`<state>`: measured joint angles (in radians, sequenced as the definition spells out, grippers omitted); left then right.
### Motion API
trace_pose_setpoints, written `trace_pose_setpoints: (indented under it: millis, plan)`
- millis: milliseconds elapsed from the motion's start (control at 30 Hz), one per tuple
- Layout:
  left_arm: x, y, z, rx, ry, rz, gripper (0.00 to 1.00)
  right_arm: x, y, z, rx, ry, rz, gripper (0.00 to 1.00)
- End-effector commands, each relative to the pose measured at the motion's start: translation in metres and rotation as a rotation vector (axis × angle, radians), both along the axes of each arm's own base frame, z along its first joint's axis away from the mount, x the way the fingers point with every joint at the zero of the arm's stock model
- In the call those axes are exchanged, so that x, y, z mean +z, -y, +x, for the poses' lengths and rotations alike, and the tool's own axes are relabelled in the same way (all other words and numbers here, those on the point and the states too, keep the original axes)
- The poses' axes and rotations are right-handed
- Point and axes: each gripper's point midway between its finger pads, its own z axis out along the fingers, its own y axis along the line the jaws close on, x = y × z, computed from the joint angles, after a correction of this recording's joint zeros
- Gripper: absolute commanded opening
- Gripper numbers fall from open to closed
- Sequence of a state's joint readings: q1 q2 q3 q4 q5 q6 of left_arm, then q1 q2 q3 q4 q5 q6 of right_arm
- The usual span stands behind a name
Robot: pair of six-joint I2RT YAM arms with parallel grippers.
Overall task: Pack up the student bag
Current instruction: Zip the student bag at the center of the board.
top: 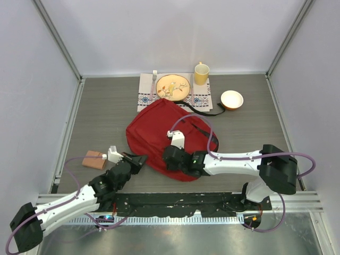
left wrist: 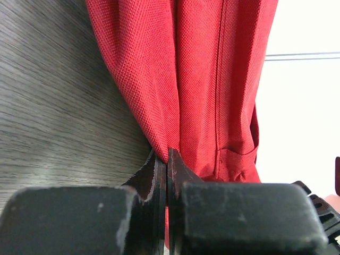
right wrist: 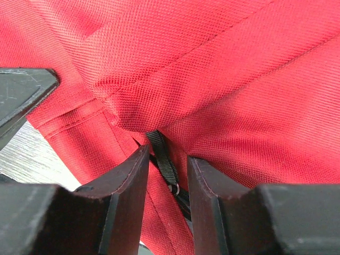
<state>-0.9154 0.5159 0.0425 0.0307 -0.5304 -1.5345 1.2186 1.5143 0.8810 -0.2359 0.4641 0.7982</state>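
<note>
The student bag (top: 154, 133), a large red backpack, lies flat in the middle of the table. My left gripper (top: 137, 159) is at its near-left edge. In the left wrist view that gripper (left wrist: 167, 154) is shut, with a fold of the bag's red fabric (left wrist: 202, 79) pinched between its tips. My right gripper (top: 169, 158) rests on the bag's near edge. In the right wrist view its jaws (right wrist: 167, 159) stand apart, with a black zipper pull strap (right wrist: 161, 151) and its small metal ring in the gap, touching neither finger. The bag's inside is hidden.
A brown block (top: 94, 159) lies on the table left of the left gripper. Behind the bag is a patterned placemat (top: 144, 98) with a plate (top: 173, 86), a fork (top: 154, 79) and a yellow cup (top: 201, 73). A white bowl (top: 231, 99) stands at the back right. A black strap (top: 204, 110) trails from the bag.
</note>
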Motion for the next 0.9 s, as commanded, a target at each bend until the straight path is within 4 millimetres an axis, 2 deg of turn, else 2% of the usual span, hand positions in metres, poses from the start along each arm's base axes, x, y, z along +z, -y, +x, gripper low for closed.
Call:
trace_pose_setpoints:
  millis: [0, 167, 300, 467, 533, 600, 633, 700, 733, 867]
  plan:
    - [0.001, 0.000, 0.004, 0.011, 0.030, 0.002, 0.00, 0.011, -0.024, 0.002, 0.023, 0.020, 0.071, 0.40]
    - [-0.001, 0.008, 0.006, -0.010, 0.021, 0.003, 0.00, 0.004, -0.025, 0.005, 0.011, 0.021, 0.060, 0.38]
    - [-0.002, 0.011, 0.006, -0.022, 0.016, 0.008, 0.00, -0.002, -0.024, 0.007, 0.004, 0.028, 0.028, 0.24]
    - [-0.003, 0.010, 0.005, -0.020, 0.013, 0.012, 0.00, -0.003, -0.017, 0.011, -0.017, 0.048, -0.005, 0.10]
    - [-0.004, 0.009, 0.005, -0.016, 0.012, 0.012, 0.00, -0.001, -0.015, 0.012, -0.022, 0.055, -0.008, 0.01]
    - [-0.006, 0.006, 0.004, -0.007, 0.006, 0.023, 0.00, 0.001, -0.014, 0.012, -0.015, 0.060, -0.008, 0.01]
    - [-0.006, 0.004, 0.004, -0.002, 0.007, 0.020, 0.00, 0.008, -0.015, 0.012, -0.010, 0.071, 0.016, 0.01]
    - [-0.010, 0.000, 0.004, 0.009, -0.002, 0.041, 0.00, 0.007, -0.012, 0.009, 0.011, 0.072, 0.028, 0.01]
    - [-0.012, -0.003, 0.003, 0.015, -0.006, 0.056, 0.00, 0.014, -0.015, 0.009, 0.019, 0.085, 0.062, 0.01]
    - [-0.014, -0.010, 0.003, 0.018, -0.012, 0.126, 0.00, 0.025, -0.003, -0.001, 0.055, 0.101, 0.126, 0.01]
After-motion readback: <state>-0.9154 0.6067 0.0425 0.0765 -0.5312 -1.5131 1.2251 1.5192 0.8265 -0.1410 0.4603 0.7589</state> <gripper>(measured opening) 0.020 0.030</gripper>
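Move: The zipper pull is almost under the right fingertips, about 1 cm left and 2 cm below them, level with them fore and aft. The bag edge pinched by the left fingers is roughly 9 cm to the right hand's left, while the bag's black shoulder strap lies some 14 cm to its right and 10 cm farther out. From the left hand, the pull sits about 8 cm to the right, 1 cm back and 2 cm lower. Down by about 2 cm and 1 cm to the left, the right hand settles onto the zipper pull; its part-open fingers shut on it near the bottom, and the hand then lifts back about 1 cm with a slight drift to the right. The left fingers stay closed on the bag edge and carry it down a good 1 cm. ##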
